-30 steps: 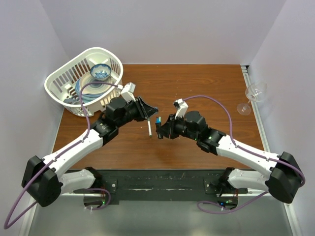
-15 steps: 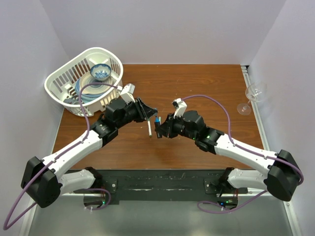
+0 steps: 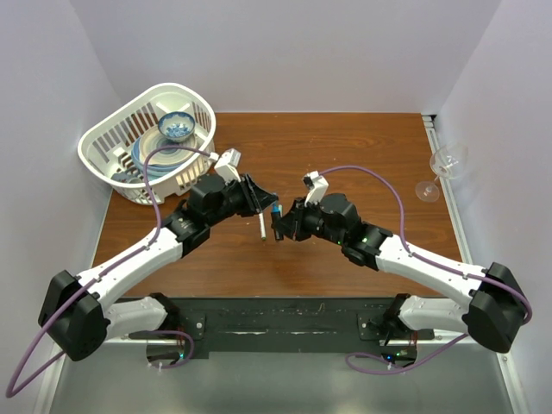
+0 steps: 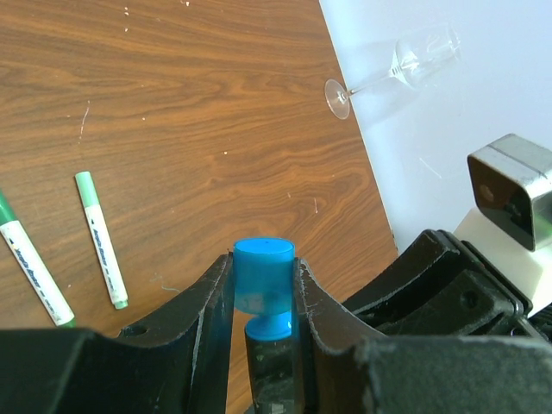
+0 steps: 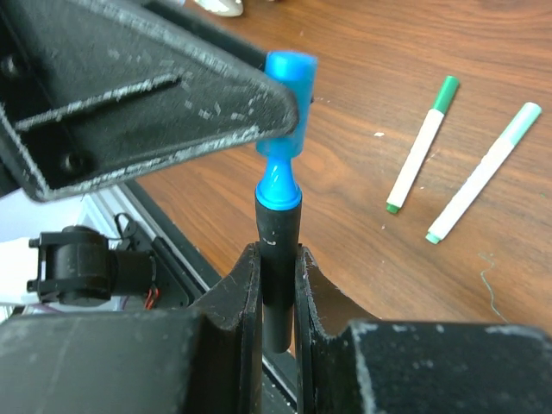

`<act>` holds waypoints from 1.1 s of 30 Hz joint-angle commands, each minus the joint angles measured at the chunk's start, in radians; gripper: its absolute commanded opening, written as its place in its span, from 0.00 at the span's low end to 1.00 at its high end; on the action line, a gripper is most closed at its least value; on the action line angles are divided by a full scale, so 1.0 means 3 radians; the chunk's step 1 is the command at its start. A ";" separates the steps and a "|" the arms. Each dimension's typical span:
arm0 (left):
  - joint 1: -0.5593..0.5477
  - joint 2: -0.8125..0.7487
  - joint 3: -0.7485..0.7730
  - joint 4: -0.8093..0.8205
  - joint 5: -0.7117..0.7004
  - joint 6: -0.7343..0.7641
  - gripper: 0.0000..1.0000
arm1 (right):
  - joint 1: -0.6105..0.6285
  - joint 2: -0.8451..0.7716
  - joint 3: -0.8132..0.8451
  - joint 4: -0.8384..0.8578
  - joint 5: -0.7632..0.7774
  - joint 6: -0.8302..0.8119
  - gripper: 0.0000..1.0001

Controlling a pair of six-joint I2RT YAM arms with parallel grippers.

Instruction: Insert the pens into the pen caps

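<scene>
My left gripper (image 4: 263, 266) is shut on a blue pen cap (image 4: 264, 280), open end toward me. Pointing up into the cap from below is a black pen (image 5: 278, 250) with a blue tip (image 5: 278, 185), and my right gripper (image 5: 278, 263) is shut on its barrel. The tip sits at the cap's (image 5: 289, 95) mouth, with the tip's wide base still showing below it. In the top view the two grippers (image 3: 269, 205) (image 3: 278, 226) meet over the middle of the table. Two white pens with green caps (image 4: 100, 239) (image 4: 33, 272) lie on the wood.
A white basket (image 3: 112, 138) holding plates and a bowl stands at the back left. At the right edge a wine glass (image 3: 444, 164) stands upright. One white pen (image 3: 262, 226) lies just below the grippers in the top view.
The left arm has edged slightly to the right, toward the right gripper. Cap and pen stay end to end, and both grips are unchanged.
</scene>
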State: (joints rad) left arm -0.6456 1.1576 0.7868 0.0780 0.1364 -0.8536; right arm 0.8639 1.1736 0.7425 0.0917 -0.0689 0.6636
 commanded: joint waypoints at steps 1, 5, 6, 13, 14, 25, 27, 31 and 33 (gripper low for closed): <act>-0.0087 -0.0064 0.0052 -0.0065 -0.0071 0.0064 0.00 | 0.0025 -0.0005 0.0224 0.0103 0.0224 0.0033 0.00; -0.0200 -0.0100 -0.0020 -0.0102 -0.0081 0.0043 0.00 | 0.0025 0.0015 0.0332 0.0098 0.0424 -0.0105 0.00; -0.0215 -0.0110 -0.0025 -0.0102 -0.0076 0.0038 0.00 | 0.0025 0.0030 0.0357 0.0088 0.0429 -0.0126 0.00; -0.0317 -0.0345 -0.0030 -0.0173 0.0016 -0.0003 0.45 | 0.0020 -0.0046 0.0343 0.0113 0.0455 -0.0258 0.00; -0.0318 -0.0412 -0.0035 -0.0183 0.0001 -0.0013 0.50 | 0.0020 -0.0077 0.0332 0.0129 0.0434 -0.0294 0.00; -0.0297 -0.0903 0.0306 -0.0117 0.0280 0.0666 0.75 | 0.0025 -0.0879 -0.0046 0.0190 -0.0010 -0.0427 0.00; -0.0302 -0.0873 0.0404 -0.0153 0.0389 0.0784 0.75 | 0.0020 -0.0951 -0.0087 0.0277 -0.0220 -0.0412 0.00; -0.0297 -0.0908 0.0537 -0.0107 0.0583 0.0902 0.75 | 0.0020 -0.1100 -0.0240 0.0635 -0.0547 -0.0341 0.00; -0.0292 -0.0949 0.0507 0.0016 0.0721 0.0912 0.75 | 0.0020 -0.1095 -0.0251 0.0661 -0.0639 -0.0315 0.00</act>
State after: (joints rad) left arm -0.7353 0.8963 0.9024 0.0147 0.2474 -0.6441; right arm 0.8696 0.8585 0.6857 0.1829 -0.1562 0.5598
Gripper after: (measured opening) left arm 0.751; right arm 0.144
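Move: The left fingers hold the blue cap, already tilted over the nib of the black pen in the right fingers; the pen's middle is about 6 cm below the left hand, 1 cm back and 1 cm right. From the right hand the cap sits about 6 cm up, 1 cm ahead and 1 cm left. On the table, 18 cm below the left hand and 12 cm ahead, lie the light-green pen straight ahead and the dark-green pen 5 cm left. With the cap still pinched over the nib, the left hand eases back about 1 cm while the right brings the pen about 1 cm forward and up to it, straightening the two. Then the left fingers open and withdraw up and back from the cap, as the right, keeping its grip on the pen, rises about 10 cm and draws back, both hands' tips tilting up some 20 degrees. ##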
